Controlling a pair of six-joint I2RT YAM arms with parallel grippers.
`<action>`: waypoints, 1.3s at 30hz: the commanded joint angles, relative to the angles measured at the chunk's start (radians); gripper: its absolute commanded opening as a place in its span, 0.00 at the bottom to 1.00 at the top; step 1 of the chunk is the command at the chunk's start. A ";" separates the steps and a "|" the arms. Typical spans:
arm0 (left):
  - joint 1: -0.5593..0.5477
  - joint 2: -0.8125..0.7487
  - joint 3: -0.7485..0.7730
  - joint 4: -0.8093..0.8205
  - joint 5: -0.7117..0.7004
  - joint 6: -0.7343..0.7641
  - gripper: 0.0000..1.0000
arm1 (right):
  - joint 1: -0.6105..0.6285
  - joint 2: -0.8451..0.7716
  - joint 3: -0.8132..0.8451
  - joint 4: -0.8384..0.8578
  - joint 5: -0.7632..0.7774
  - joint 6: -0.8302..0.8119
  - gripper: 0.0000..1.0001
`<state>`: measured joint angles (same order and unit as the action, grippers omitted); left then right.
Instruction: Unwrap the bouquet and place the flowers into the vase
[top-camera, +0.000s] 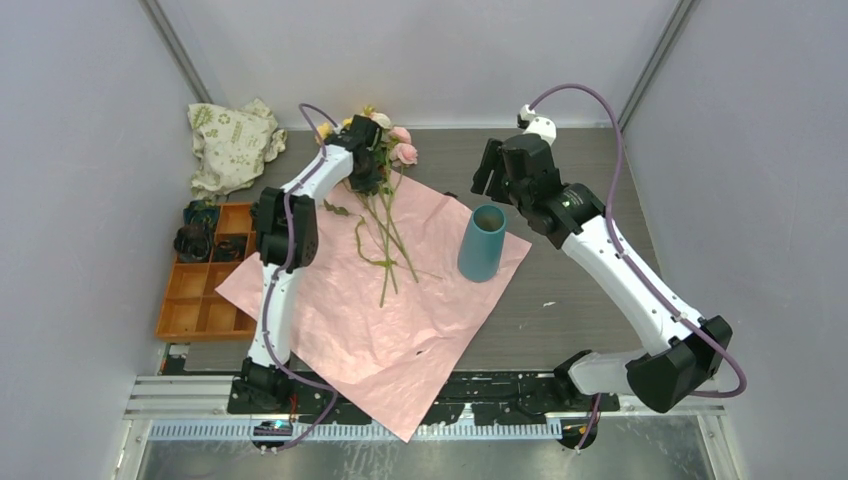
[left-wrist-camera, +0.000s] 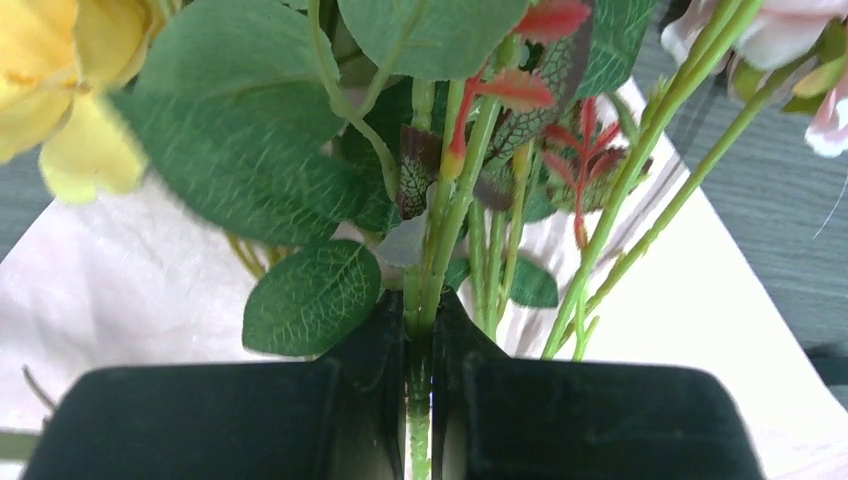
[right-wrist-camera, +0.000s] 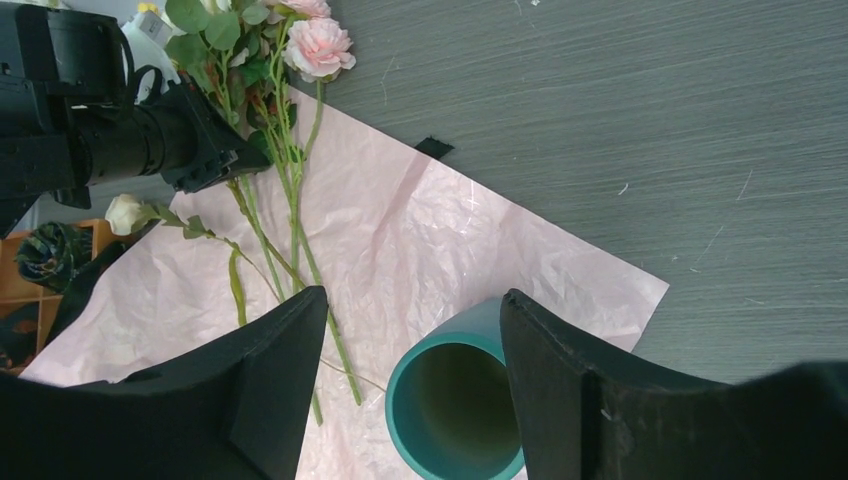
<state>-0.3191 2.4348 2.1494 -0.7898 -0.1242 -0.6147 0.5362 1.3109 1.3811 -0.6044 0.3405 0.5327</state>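
Note:
The bouquet lies unwrapped: its pink wrapping paper (top-camera: 400, 320) is spread flat on the table, and the flowers (top-camera: 385, 215) lie across its far left part, blooms toward the back. My left gripper (top-camera: 365, 180) is shut on green stems (left-wrist-camera: 455, 215) just below the leaves, with a yellow bloom (left-wrist-camera: 60, 90) to the left. Two stems pass between the jaws of the left gripper (left-wrist-camera: 420, 330). The teal vase (top-camera: 482, 245) stands upright on the paper's right corner. My right gripper (right-wrist-camera: 412, 295) hangs open above the vase (right-wrist-camera: 455, 410) and holds nothing. Pink roses (right-wrist-camera: 320, 48) lie beyond.
A beige printed cloth bag (top-camera: 232, 145) lies at the back left. An orange compartmented tray (top-camera: 205, 285) with dark rosettes (top-camera: 195, 235) sits at the left edge. A small black scrap (right-wrist-camera: 433, 147) lies at the paper's far edge. Grey walls close in on three sides.

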 joint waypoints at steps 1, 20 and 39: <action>-0.015 -0.191 -0.055 0.032 -0.042 0.023 0.00 | -0.005 -0.049 -0.010 0.056 -0.013 0.020 0.69; -0.221 -0.927 -0.574 0.667 0.054 0.185 0.00 | -0.008 -0.272 -0.148 0.079 0.139 0.032 0.66; -0.590 -0.943 -0.402 1.093 -0.042 0.439 0.00 | -0.009 -0.592 -0.297 0.050 0.390 0.004 0.69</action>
<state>-0.8940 1.4418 1.6909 0.1497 -0.1398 -0.2333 0.5289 0.7494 1.1011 -0.5755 0.6785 0.5514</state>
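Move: The left hand, low among the flowers, already pinches a flower stem; the vase stands about 16 cm back and 18 cm to its right, its middle some 6 cm higher. The loose stems lie about 11 cm back and 3 cm right of this hand, the pink rose roughly 6 cm ahead and 5 cm right. The empty right hand hovers almost straight over the vase, about 18 cm above its middle. Left hand hoists the pinched flower some 50 cm, swinging back-right and tilting up; empty right hand withdraws rightward. ##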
